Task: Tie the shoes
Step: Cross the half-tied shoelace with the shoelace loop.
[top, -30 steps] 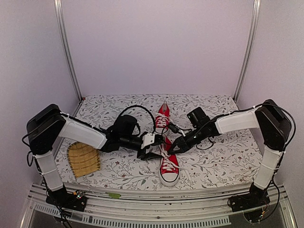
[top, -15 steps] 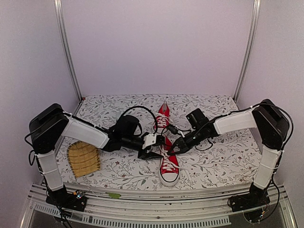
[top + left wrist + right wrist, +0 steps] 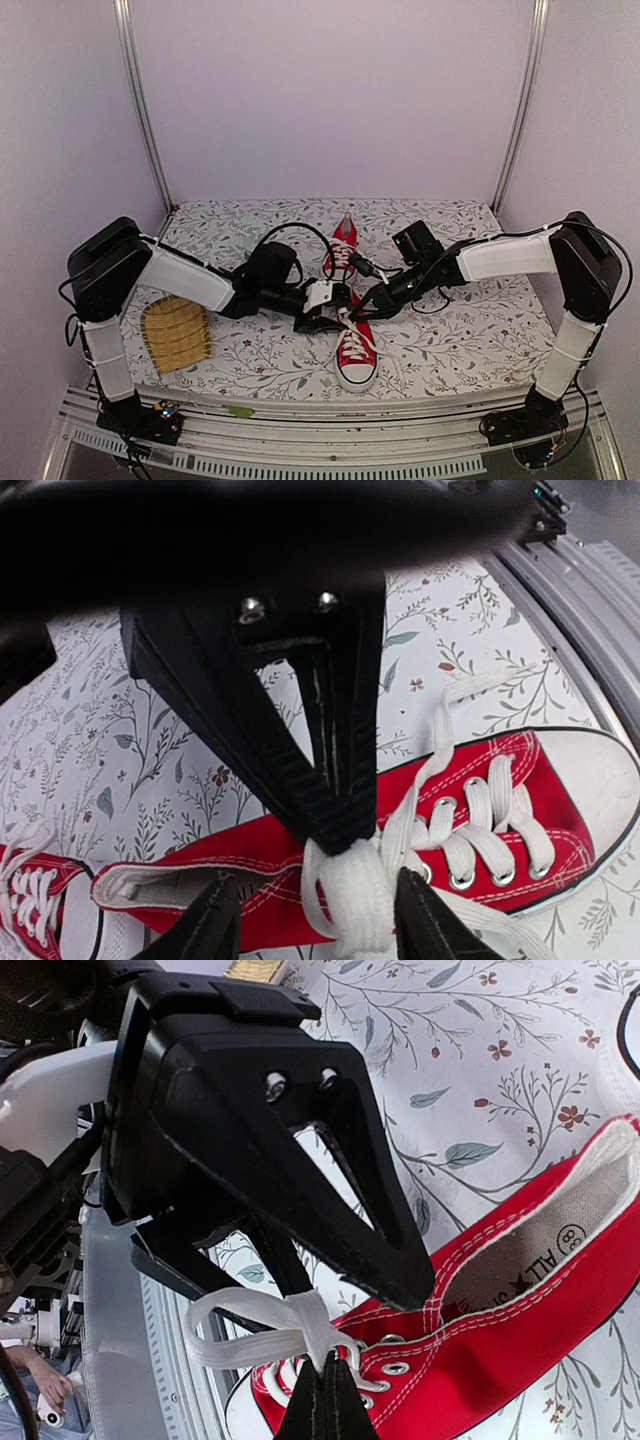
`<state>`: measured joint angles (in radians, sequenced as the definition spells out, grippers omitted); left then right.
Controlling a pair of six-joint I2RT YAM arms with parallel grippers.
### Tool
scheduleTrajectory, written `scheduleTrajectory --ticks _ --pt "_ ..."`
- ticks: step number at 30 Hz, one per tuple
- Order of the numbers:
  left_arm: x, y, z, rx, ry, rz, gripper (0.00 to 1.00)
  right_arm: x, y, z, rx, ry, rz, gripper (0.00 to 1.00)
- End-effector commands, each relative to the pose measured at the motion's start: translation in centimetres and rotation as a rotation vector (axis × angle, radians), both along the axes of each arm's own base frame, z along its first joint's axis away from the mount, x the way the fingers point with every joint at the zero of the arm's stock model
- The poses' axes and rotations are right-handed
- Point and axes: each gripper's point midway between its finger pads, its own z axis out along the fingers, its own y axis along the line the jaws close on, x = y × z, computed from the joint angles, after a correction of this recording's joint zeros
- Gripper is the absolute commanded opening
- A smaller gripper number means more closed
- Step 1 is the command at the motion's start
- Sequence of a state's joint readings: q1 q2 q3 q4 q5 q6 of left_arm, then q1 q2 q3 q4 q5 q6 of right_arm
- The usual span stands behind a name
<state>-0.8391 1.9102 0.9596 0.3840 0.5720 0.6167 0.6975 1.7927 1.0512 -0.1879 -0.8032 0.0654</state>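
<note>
Two red shoes with white laces lie on the floral cloth, the near shoe [image 3: 357, 352] with its toe toward the front edge and the far shoe [image 3: 343, 245] behind it. My right gripper [image 3: 360, 314] is shut on a bunched white lace [image 3: 300, 1325] above the near shoe's [image 3: 520, 1300] eyelets; a lace loop [image 3: 235, 1330] sticks out sideways. My left gripper [image 3: 322, 320] faces it from the left. Its jaws stand open around the same lace bundle [image 3: 360, 895], one fingertip [image 3: 218, 920] clear of it and the other fingertip [image 3: 420, 915] close beside it.
A woven bamboo mat [image 3: 176, 335] lies at the left of the cloth. Black cables [image 3: 290, 232] loop behind the left wrist near the far shoe [image 3: 30, 900]. A metal rail [image 3: 330, 410] runs along the front edge, close to the near shoe's toe.
My right gripper has shut on the lace and pulled it up slightly. The left gripper has slid right toward the lace, its jaws narrowing.
</note>
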Motion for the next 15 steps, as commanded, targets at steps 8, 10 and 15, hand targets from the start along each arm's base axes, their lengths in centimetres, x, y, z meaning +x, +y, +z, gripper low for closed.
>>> scheduleTrajectory --ticks 8,10,15 --pt "0.4 -1.2 1.1 -0.051 0.017 -0.017 0.31 0.0 0.2 1.3 0.011 -0.040 0.012 0.01" --pt "0.3 -1.1 0.8 -0.043 0.022 -0.018 0.27 0.0 0.2 1.5 0.015 -0.045 0.013 0.01" --pt "0.3 -1.2 0.0 -0.011 0.037 -0.016 0.27 0.1 0.3 2.2 0.027 -0.058 0.015 0.01"
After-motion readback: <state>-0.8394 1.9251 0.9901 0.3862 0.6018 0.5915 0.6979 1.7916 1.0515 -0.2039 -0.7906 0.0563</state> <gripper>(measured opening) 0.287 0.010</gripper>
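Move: The shoelace loop, already pinched in the right fingertips, is about 2 cm right of the left hand, level fore and aft and in height. It sticks out about 1 cm back and 1 cm left of the right hand, at the same height. From the left hand, the near shoe's middle is some 3 cm back, 2 cm right and 5 cm below; the far shoe lies roughly 19 cm ahead, 1 cm right, 5 cm below. Left fingers close roughly halfway around the loop, easing 1 cm right and up; the right hand keeps hold. ##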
